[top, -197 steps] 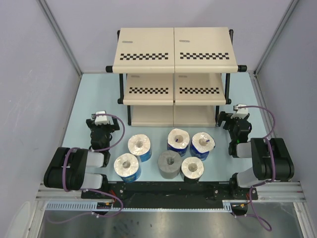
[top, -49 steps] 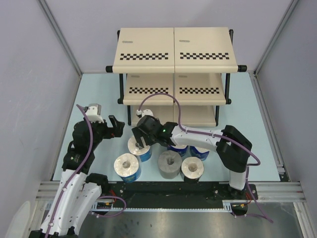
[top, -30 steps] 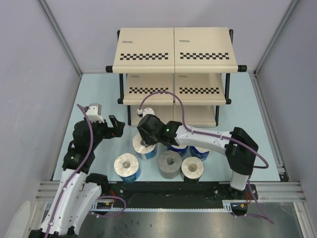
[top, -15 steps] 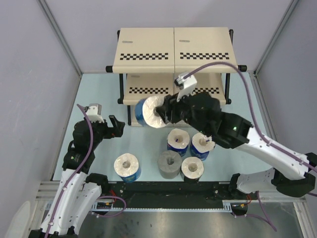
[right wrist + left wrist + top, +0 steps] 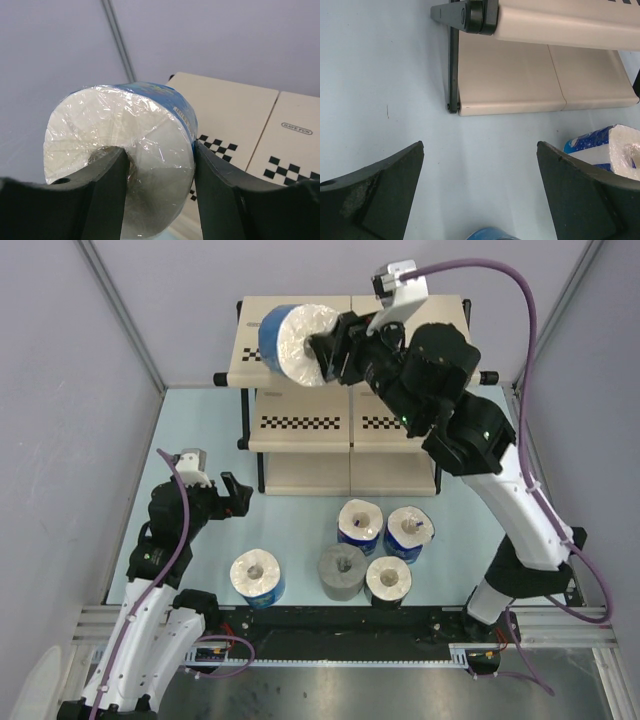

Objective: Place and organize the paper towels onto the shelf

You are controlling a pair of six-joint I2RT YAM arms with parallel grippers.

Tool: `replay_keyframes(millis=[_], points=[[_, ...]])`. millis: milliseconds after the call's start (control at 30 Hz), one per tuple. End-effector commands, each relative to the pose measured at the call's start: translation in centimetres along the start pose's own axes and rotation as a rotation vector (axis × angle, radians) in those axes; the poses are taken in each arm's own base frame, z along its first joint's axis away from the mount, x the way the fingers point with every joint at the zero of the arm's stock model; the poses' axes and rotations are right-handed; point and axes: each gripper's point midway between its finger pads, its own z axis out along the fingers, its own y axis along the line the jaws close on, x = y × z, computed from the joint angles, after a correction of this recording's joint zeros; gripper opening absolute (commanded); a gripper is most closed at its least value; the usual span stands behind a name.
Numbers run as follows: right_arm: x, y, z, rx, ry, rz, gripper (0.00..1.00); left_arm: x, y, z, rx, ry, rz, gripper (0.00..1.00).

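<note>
My right gripper [image 5: 326, 348] is shut on a blue-wrapped paper towel roll [image 5: 292, 342], held on its side in the air over the left half of the shelf's top board. In the right wrist view one finger sits in the core of the roll [image 5: 100, 125] and the other presses its outer side. The shelf [image 5: 300, 408] has three cream tiers, the upper two with checkered fronts. Several paper towels stand on the table: blue-wrapped ones [image 5: 258, 576] [image 5: 361, 523] [image 5: 409, 530], a grey one [image 5: 342, 571] and a dark-wrapped one [image 5: 388, 580]. My left gripper [image 5: 235, 495] [image 5: 480, 145] hangs open above bare table.
The shelf's black front-left post [image 5: 452, 70] and bottom board [image 5: 510, 75] lie ahead of the left gripper, and a blue roll [image 5: 605, 150] stands to its right. Grey walls close in both sides. A metal rail [image 5: 340, 650] runs along the near edge.
The right arm has raised the blue-wrapped roll from the table to above the top board's left half. The left arm has risen and moved sideways.
</note>
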Motion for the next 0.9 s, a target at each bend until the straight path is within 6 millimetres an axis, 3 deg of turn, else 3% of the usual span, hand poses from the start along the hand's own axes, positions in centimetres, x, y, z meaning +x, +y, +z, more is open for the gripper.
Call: replay_keyframes(millis=[0, 133, 233, 367, 633, 867], points=[[-3.1, -3.0, 1.6, 0.052, -0.090, 0.022, 0.13, -0.3, -0.2, 0.2, 0.008, -0.012, 0.015, 1.00], [-3.3, -6.5, 3.2, 0.093, -0.104, 0.050, 0.13, -0.2, -0.2, 0.2, 0.012, -0.008, 0.015, 1.00], [-2.4, -7.6, 4.0, 0.092, -0.076, 0.064, 0.14, -0.1, -0.2, 0.3, 0.012, -0.005, 0.015, 1.00], [-0.9, -7.9, 4.7, 0.078, -0.031, 0.055, 0.15, -0.2, -0.2, 0.3, 0.009, -0.004, 0.015, 1.00], [-0.6, -7.4, 4.5, 0.046, -0.024, 0.063, 0.16, -0.2, -0.1, 0.2, 0.003, -0.007, 0.015, 1.00], [-0.7, -8.3, 4.1, 0.098, -0.024, 0.036, 0.17, -0.2, -0.2, 0.2, 0.008, -0.007, 0.016, 1.00]])
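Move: The right hand, with the paper towel roll still gripped, is aimed at the top shelf's left board, whose middle lies about 17 cm ahead, 7 cm left and some 16 cm below. The shelf's front edge at the seam is only about 7 cm ahead and 3 cm right; the right board's middle is 17 cm ahead and 13 cm right, both 16 cm below. From the idle left hand, the left board is about 20 cm ahead, 11 cm right and 22 cm above. The right arm swings the gripped roll quickly forward over the top shelf's front edge, about 10 cm onward while sinking some 4 cm and drifting 4 cm right towards the seam between the boards. It then eases back left by a bit over 1 cm and all but stops with the roll over the left board's front part, fingers keeping their hold and tipped down about 5 degrees; whether the roll touches the board can't be seen. ##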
